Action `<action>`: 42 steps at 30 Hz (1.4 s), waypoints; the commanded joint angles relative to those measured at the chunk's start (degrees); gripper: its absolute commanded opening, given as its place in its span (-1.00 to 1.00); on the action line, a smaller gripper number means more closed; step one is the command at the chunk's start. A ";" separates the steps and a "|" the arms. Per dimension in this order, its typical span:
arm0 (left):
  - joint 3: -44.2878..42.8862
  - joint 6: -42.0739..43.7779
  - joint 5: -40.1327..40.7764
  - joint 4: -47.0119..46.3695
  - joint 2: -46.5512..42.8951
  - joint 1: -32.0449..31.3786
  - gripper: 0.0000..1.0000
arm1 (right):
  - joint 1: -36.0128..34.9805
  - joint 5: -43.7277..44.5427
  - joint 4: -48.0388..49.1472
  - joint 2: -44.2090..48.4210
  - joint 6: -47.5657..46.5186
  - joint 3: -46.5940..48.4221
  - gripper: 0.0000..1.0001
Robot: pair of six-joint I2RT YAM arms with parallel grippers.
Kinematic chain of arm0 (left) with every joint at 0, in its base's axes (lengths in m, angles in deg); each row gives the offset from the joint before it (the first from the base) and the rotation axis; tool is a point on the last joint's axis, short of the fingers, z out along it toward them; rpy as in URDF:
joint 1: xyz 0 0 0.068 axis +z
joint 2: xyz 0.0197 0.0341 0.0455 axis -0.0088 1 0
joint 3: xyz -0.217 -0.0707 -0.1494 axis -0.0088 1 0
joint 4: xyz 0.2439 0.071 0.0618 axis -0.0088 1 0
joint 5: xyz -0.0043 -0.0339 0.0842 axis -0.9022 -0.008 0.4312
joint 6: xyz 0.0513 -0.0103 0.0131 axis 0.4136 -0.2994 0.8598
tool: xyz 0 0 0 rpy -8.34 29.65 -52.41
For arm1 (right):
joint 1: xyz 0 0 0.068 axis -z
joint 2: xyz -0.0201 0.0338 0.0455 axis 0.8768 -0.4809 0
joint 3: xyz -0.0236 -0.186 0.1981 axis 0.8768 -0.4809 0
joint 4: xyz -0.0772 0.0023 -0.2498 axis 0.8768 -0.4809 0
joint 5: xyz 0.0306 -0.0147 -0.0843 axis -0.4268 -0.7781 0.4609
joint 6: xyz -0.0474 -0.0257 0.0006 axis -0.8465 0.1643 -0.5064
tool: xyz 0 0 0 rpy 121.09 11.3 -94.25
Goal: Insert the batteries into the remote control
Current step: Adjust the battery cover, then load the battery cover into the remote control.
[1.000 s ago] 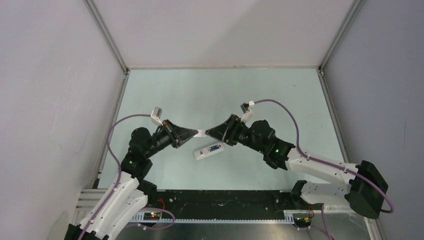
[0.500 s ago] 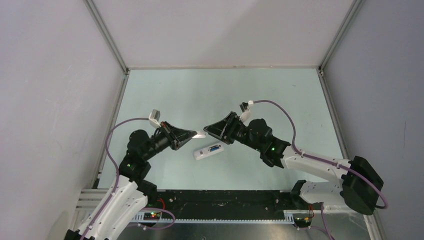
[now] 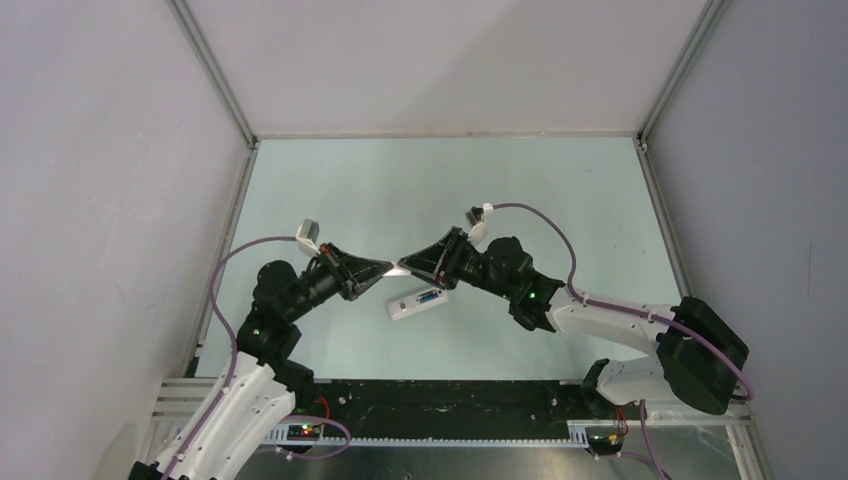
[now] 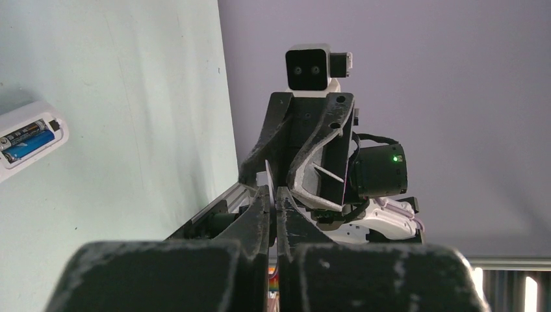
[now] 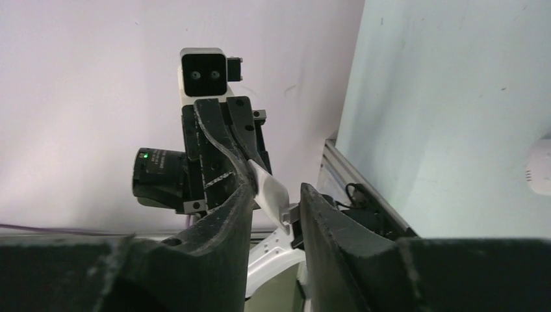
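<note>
The white remote control [image 3: 415,304] lies on the table with its back up and its compartment open. The blue battery [image 4: 29,144] and the dark battery [image 4: 19,134] sit side by side in it. My left gripper [image 3: 390,268] is shut on a thin white battery cover [image 5: 269,190] and holds it in the air above the remote. My right gripper [image 5: 276,208] is open and faces the left one. Its fingers [image 5: 237,208] stand on either side of the cover's free end, with a gap on the right side.
The table [image 3: 400,190] is pale green, with grey walls on three sides and a metal rail [image 3: 450,133] along the near edge. The remote's end shows at the right edge of the right wrist view [image 5: 540,166]. A black strip [image 3: 440,395] runs along the near edge.
My right arm has reached further left, and its open jaws now sit around the free end of the cover. My left gripper has kept its hold and barely moved. The remote has not moved.
</note>
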 commanded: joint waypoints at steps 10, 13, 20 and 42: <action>-0.18 -0.69 0.74 -0.11 -1.87 -0.39 -0.96 | 0.05 -2.43 4.09 0.53 3.09 1.12 -0.59; -0.16 -0.58 0.68 -0.13 -1.76 -0.39 -0.86 | 0.02 -2.73 4.00 0.54 3.01 1.12 -0.67; 0.65 0.80 0.36 0.62 -1.58 -0.39 0.05 | 0.33 -3.37 3.69 0.55 2.31 1.12 -1.00; 8.46 19.98 11.12 10.17 10.70 -0.53 0.77 | 13.73 -12.63 -31.92 1.49 -36.02 5.62 -1.00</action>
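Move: The battery cover, pinched in the left fingers, reaches about 2 cm to the right of the left hand point and lies between the right hand's half-open fingers, only about 1 cm behind that hand point. The remote lies on the table roughly 24 cm below both hands: some 5 cm ahead and 4 cm right of the left hand, about 4 cm ahead and 3 cm right of the right. Its batteries sit some 6 cm ahead and 7 cm right of the left hand. The battery cover changes hands in mid-air: the right fingers close and pinch it while both hands stay nearly still, then the left fingers open wide and let go. The left hand drops some 15 cm towards the remote, drifting slightly left and tipping its fingers down about 25 degrees; the right carries the cover about 8 cm right, then increasingly down, slightly forward, fingers tilting down. ##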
